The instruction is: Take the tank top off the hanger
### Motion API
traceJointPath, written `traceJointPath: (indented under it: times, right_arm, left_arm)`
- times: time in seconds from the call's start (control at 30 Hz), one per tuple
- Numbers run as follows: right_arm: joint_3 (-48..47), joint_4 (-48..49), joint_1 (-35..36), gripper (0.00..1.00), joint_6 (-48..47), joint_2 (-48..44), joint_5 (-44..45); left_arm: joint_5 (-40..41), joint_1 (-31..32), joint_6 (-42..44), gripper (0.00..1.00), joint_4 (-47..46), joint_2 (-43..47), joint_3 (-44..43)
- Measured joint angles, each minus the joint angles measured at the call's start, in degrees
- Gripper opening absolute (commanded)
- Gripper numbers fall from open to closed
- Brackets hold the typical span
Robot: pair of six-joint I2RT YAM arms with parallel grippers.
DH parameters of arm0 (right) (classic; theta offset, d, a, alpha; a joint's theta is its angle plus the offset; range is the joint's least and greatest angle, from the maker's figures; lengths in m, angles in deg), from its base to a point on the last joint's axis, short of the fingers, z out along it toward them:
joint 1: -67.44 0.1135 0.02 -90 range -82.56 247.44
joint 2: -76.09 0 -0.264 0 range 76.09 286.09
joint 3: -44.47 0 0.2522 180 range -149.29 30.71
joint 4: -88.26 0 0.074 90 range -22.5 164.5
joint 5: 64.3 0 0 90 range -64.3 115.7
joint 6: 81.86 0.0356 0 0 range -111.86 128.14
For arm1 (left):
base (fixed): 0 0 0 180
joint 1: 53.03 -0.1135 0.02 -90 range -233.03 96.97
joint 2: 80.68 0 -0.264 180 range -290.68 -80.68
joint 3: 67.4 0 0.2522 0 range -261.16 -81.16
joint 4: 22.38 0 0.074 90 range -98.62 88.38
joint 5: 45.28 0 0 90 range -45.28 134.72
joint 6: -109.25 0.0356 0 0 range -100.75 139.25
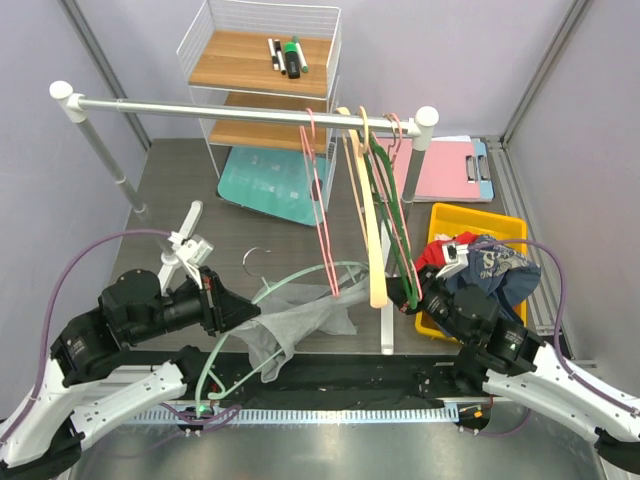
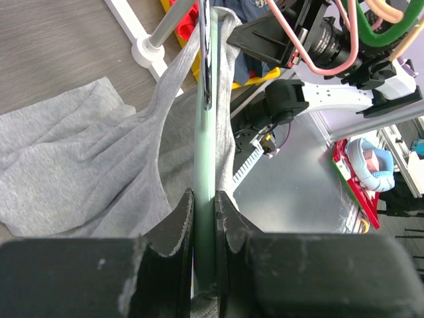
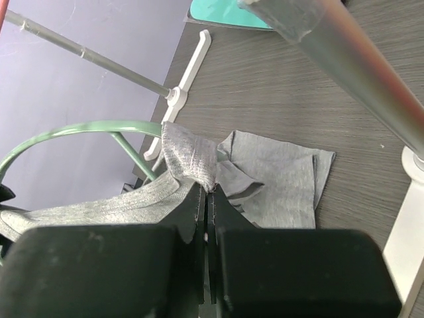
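A pale green hanger [image 1: 300, 276] is held well above the table with a grey tank top [image 1: 305, 325] draped on it. My left gripper [image 1: 243, 310] is shut on the hanger's bar [image 2: 205, 165], and the fabric [image 2: 79, 165] spreads out to its right. From the right, my right gripper [image 1: 398, 297] reaches in behind the hanging hangers. Its jaws [image 3: 211, 192] are pinched shut on a bunched strap of the tank top [image 3: 189, 156]. That strap runs over the hanger's curved end [image 3: 79, 130]. The rest of the shirt [image 3: 278, 175] hangs above the table.
A white rail [image 1: 250, 112] on posts carries pink, cream and dark green hangers [image 1: 375, 220] that hang between the two arms. Its foot [image 1: 386, 320] stands by the right gripper. A yellow bin [image 1: 470, 225] of clothes, a wire shelf [image 1: 262, 70] and a pink clipboard [image 1: 450, 170] stand behind.
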Motion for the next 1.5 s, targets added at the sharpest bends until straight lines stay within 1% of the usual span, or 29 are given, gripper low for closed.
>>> traceJointPath:
  times: [0.27, 0.47, 0.7, 0.8, 0.9, 1.0, 1.13, 1.2, 1.23, 1.3, 1.33, 1.43, 1.5]
  right_arm:
    - [2.4, -2.8, 0.0, 0.01, 1.4, -4.2, -0.2]
    - [5.9, -2.9, 0.0, 0.01, 1.7, -5.6, -4.6]
    - [6.5, -3.8, 0.0, 0.02, 0.3, -5.6, -9.3]
    - [6.5, -7.0, 0.0, 0.02, 0.2, -7.8, -8.1]
    - [6.0, -11.3, 0.0, 0.02, 1.0, -13.1, -4.7]
    - [5.7, -13.5, 0.0, 0.02, 1.5, -17.3, -2.7]
    - [5.7, -15.3, 0.0, 0.03, 1.9, -17.2, -2.7]
    - [5.7, -15.3, 0.0, 0.08, 2.0, -16.3, -3.6]
    - [5.9, -14.9, 0.0, 0.14, 2.0, -15.8, -4.4]
    - [6.1, -14.4, 0.0, 0.22, 1.7, -14.8, -5.8]
    - [6.1, -14.1, 0.0, 0.33, 1.4, -14.3, -6.4]
    - [6.1, -13.4, 0.0, 0.53, 0.3, -13.0, -8.2]
    - [6.1, -13.3, 0.0, 0.58, -0.8, -12.9, -9.3]
  left_arm:
    - [0.0, 0.0, 0.2, 0.0, 0.1, 0.8, -0.2]
    - [0.0, 0.0, 0.2, 0.0, 0.0, 0.5, -0.2]
    - [-0.7, 0.0, 0.2, 0.0, -0.8, -1.3, -0.2]
    - [-0.9, 0.0, 0.2, 0.0, -0.9, -1.4, -0.2]
    - [-1.1, 0.0, 0.2, 0.0, -1.0, -1.4, -0.2]
    - [-1.0, 0.0, 0.2, 0.0, -1.6, -1.4, -0.2]
    - [-1.0, 0.0, 0.2, 0.0, -2.1, -1.4, -0.2]
    - [-1.0, 0.0, 0.2, 0.0, -2.3, -1.4, -0.2]
    - [-1.1, 0.0, 0.2, 0.0, -2.3, -1.4, -0.2]
    - [-1.3, 0.0, 0.1, 0.0, -2.5, -1.4, -0.2]
    - [-1.7, 0.0, 0.1, 0.0, -2.7, -1.4, -0.2]
    - [-3.3, 0.0, 0.1, 0.0, -3.3, -1.7, -0.2]
    - [-4.8, 0.0, 0.2, 0.0, -3.7, -2.1, -0.2]
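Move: The right hand already pinches a strap of the grey tank top; the green hanger's right end lies about 3 cm ahead and 3 cm to its left, level with it. The tank top's middle is about 13 cm left, 8 cm back and 8 cm below. A beige hanger's lower end hangs roughly 8 cm above and 2 cm back, straight in line sideways. From the left hand, which grips the green hanger, the tank top's middle is some 9 cm right, level fore and aft, 16 cm lower. Down about 5.5 cm and back some 4 cm, the right hand draws the pinched strap away from the green hanger's right end, with a brief jog to its right and slightly up partway before sinking again. Its fingers then open to about half and let the strap go. The left hand keeps its grip on the hanger, easing slightly right and up. ##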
